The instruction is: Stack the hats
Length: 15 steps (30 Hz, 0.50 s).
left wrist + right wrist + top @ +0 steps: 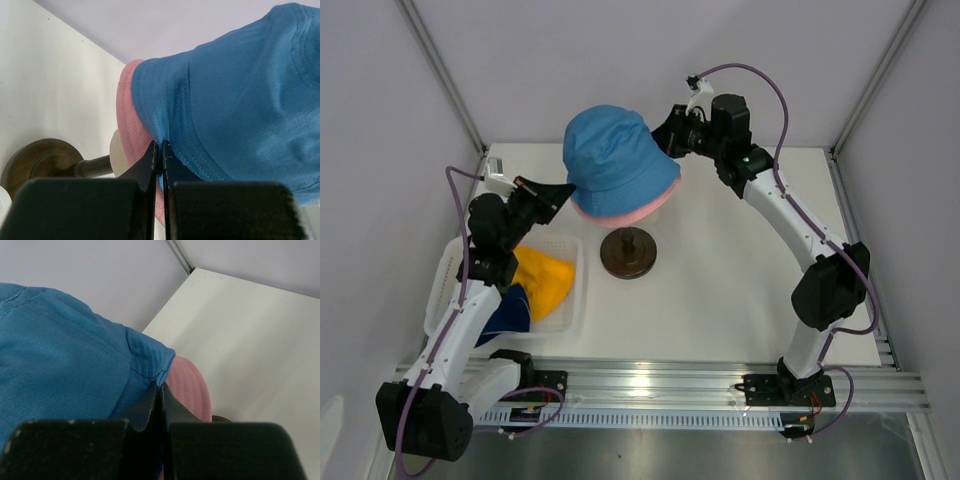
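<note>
The light blue hat (pixel 615 150) sits over the pink hat (pixel 620 212), whose brim shows beneath it, above the dark brown round base (pixel 628 252). My left gripper (pixel 563 191) is shut on the blue hat's left brim (pixel 160 135). On the opposite side my right gripper (pixel 670 140) is shut on the blue brim's right edge (pixel 155 367); pink brim (pixel 187 385) shows beside it. The yellow hat (pixel 545 280) and the dark navy hat (pixel 508 312) lie in the clear tray at the left. The head form is mostly hidden; a pale part (pixel 116 155) shows under the pink brim.
The clear plastic tray (pixel 575 300) stands at the left, next to my left arm. Grey walls enclose the back and both sides of the white table (pixel 740 280). A metal rail (pixel 670 385) runs along the near edge.
</note>
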Tool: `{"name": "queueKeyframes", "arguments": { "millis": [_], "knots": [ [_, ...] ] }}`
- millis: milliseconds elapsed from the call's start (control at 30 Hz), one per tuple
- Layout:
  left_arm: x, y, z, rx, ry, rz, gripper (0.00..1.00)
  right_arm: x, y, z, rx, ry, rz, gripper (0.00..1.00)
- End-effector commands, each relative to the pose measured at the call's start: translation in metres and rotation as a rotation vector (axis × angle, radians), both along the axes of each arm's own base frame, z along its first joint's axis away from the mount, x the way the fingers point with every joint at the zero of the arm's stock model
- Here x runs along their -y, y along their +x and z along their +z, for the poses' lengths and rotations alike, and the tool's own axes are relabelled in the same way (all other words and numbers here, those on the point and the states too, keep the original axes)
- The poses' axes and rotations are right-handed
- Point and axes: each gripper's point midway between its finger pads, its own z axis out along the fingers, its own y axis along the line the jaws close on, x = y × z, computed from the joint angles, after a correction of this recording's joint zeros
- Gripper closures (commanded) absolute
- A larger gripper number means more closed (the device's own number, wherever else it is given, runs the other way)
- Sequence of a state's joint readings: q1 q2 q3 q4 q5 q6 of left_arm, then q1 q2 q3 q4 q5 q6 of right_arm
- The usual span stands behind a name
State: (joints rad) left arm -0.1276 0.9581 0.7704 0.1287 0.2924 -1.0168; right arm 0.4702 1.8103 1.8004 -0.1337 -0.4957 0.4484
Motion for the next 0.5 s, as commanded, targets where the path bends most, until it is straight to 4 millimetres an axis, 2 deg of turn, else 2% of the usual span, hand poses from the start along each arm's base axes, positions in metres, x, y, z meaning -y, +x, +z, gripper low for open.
{"name": "queueKeyframes", "arguments": {
  "millis": [0, 33, 67, 100, 133, 167, 200, 233, 300, 433, 467],
  "knots": [
    [0.004, -0.009, -0.065, -0.237, 0.125, -0.053, 0.99, 0.023, -0.001, -0.055, -0.142, -0.128, -0.083, 1.00],
    [0.005, -0.003, -0.073, -0.260, 0.126, -0.059, 0.99, 0.025, -0.002, -0.052, -0.130, -0.124, -0.098, 1.00],
    [0.008, 0.004, -0.077, -0.275, 0.126, -0.077, 0.99, 0.028, -0.002, -0.058, -0.141, -0.123, -0.111, 1.00],
    [0.010, 0.006, -0.066, -0.250, 0.126, -0.084, 0.99, 0.030, -0.002, -0.054, -0.133, -0.120, -0.120, 1.00],
    [0.011, 0.012, -0.077, -0.283, 0.142, -0.095, 0.99, 0.033, -0.004, -0.056, -0.141, -0.114, -0.135, 1.00],
    [0.012, 0.015, -0.078, -0.285, 0.148, -0.102, 0.99, 0.035, -0.004, -0.058, -0.146, -0.111, -0.147, 1.00],
    [0.013, 0.021, -0.069, -0.265, 0.153, -0.104, 0.99, 0.037, -0.005, -0.058, -0.150, -0.105, -0.156, 1.00],
    [0.012, 0.024, -0.073, -0.273, 0.170, -0.104, 0.99, 0.041, -0.004, -0.067, -0.160, -0.109, -0.177, 1.00],
    [0.012, 0.032, -0.072, -0.278, 0.179, -0.105, 0.99, 0.047, -0.010, -0.064, -0.166, -0.092, -0.205, 1.00],
    [0.011, 0.044, -0.057, -0.250, 0.164, -0.121, 0.99, 0.060, -0.017, -0.065, -0.161, -0.061, -0.266, 1.00],
    [0.012, 0.045, -0.058, -0.254, 0.165, -0.136, 0.99, 0.063, -0.020, -0.073, -0.180, -0.064, -0.279, 1.00]
  ]
}}
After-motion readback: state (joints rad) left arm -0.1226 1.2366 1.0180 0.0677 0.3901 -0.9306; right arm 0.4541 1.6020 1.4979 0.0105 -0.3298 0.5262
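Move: Both hands already pinch the blue hat's brim; its middle lies some 11 cm right, 5 cm ahead and slightly above the left hand, and about 9 cm left and 7 cm back of the right. The pink hat beneath it, on the head, is roughly 13 cm right, 3 cm ahead and 4 cm below the left hand. The head's round stand base sits under that, about 30 cm below the left hand. The left hand carries its side of the blue brim about 5 cm forward and a little right, rolling and turning slightly clockwise, while the right hand draws the opposite side about 4 cm to the right and slightly back, turning some 10 degrees clockwise. Both stay almost level and keep their pinch, swinging the blue hat clockwise over the pink hat and the head rather than pulling it down. ##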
